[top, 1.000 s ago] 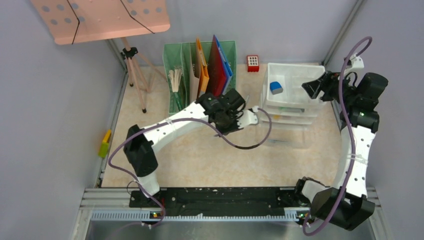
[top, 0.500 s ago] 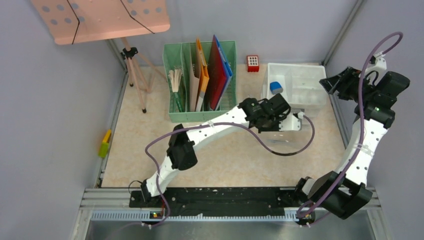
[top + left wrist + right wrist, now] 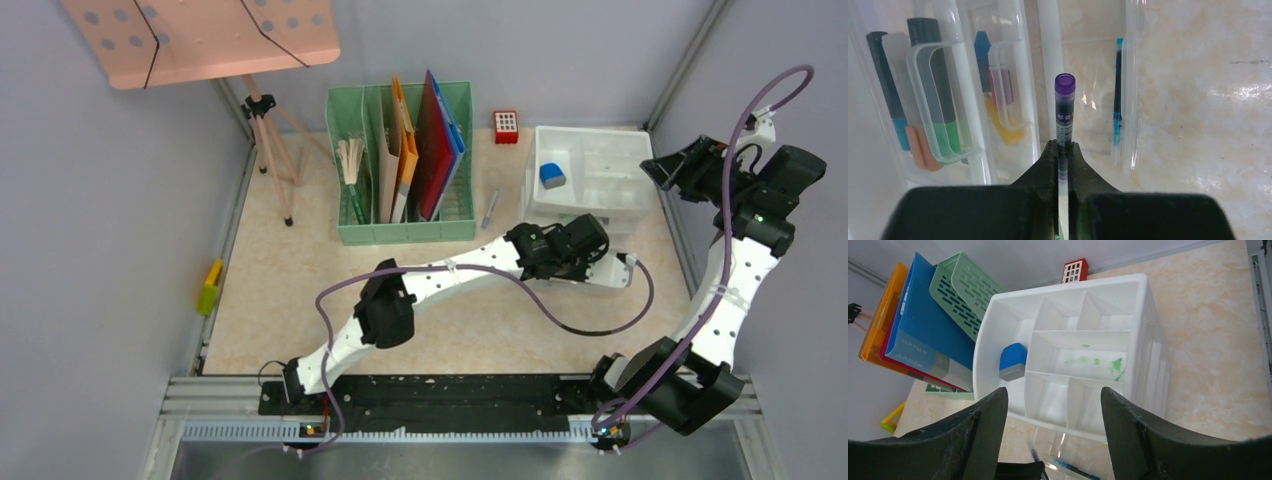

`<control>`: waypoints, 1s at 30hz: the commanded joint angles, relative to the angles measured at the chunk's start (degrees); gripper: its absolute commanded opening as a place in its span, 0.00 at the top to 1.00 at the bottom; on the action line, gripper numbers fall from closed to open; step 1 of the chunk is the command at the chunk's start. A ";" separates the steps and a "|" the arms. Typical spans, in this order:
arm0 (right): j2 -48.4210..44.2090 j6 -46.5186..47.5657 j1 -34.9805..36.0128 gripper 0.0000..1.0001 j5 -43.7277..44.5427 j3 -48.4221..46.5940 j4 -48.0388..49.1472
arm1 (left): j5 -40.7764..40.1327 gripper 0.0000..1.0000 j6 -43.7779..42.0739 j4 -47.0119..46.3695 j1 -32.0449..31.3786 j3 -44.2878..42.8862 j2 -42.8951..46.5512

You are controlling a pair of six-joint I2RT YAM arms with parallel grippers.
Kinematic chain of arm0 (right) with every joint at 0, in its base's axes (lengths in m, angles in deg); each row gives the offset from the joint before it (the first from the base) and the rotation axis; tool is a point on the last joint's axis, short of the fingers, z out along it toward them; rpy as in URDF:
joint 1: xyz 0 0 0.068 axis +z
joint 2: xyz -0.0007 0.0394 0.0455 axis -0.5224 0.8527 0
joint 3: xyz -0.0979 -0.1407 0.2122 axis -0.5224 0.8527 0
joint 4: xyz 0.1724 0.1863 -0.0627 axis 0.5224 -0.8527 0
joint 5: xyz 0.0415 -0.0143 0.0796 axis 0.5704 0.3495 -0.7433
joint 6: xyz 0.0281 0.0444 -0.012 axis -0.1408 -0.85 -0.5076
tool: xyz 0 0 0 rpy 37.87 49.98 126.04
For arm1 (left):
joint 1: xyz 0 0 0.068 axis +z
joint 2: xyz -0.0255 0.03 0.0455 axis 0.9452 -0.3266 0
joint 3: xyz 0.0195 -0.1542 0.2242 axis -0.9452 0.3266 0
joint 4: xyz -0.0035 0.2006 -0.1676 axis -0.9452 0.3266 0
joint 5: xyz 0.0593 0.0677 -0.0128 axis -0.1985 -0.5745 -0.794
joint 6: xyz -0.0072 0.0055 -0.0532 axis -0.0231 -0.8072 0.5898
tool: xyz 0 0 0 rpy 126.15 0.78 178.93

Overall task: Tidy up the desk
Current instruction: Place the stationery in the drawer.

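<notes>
The desk (image 3: 300, 290) is a beige marbled tabletop. My left gripper (image 3: 612, 275) reaches in front of the white drawer organizer (image 3: 640, 205). It is shut on a thin pen with a purple cap (image 3: 1064, 110), which sticks out past the fingertips (image 3: 1050, 155). The pen points over a pulled-out clear drawer (image 3: 1129, 100) that holds a blue pen (image 3: 1118, 100). My right gripper (image 3: 672, 166) hangs open and empty above the organizer's right side. Between its fingers (image 3: 983, 420) I see the organizer's top tray (image 3: 1143, 300).
A blue-and-grey block (image 3: 552, 175) lies in the organizer's top tray. Drawers to the left hold coloured markers (image 3: 938, 100). A green file holder (image 3: 405, 165) with folders stands at the back, near a small red rack (image 3: 506, 126). A grey pen (image 3: 490, 208) lies on the desk. A pink music stand (image 3: 200, 40) is at the far left.
My left arm has swung right, from the file holder to the organizer's front, carrying the pen. My right arm has moved slightly to the right, still over the organizer's right side.
</notes>
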 commanded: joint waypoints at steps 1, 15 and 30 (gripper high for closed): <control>-1.09 0.44 -0.64 0.32 -1.70 -1.14 0.41 | -0.17 1.00 -0.44 -4.97 -0.66 -2.61 -0.80; -1.77 3.49 -0.90 0.33 -2.21 -1.33 -2.29 | -3.44 0.72 -3.57 -8.60 -0.66 -3.29 -5.64; -1.97 4.64 -1.08 0.33 -3.09 -3.39 -3.83 | -3.46 0.35 0.53 -6.16 -0.66 -2.20 2.68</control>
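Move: The left hand still pinches the purple pen over the left part of the open bottom drawer, whose middle lies about 4 cm to its right, practically level fore and aft, and some 10 cm below. In that drawer a blue pen lies roughly 4 cm right and 2 cm nearer the base. The yellow marker in the next drawer up is about 6 cm ahead, 4 cm right, 6 cm below. From the right hand the bottom drawer is some 12 cm left, 5 cm back and 28 cm below. The left hand lets go of the purple pen, its fingers spreading from shut to over half open as it sinks about 4 cm towards the bottom drawer's floor. It first edges some 2 cm to the right, then drifts slightly forward while lowering, and finally hovers there, still opening, with hardly any wrist turn. ##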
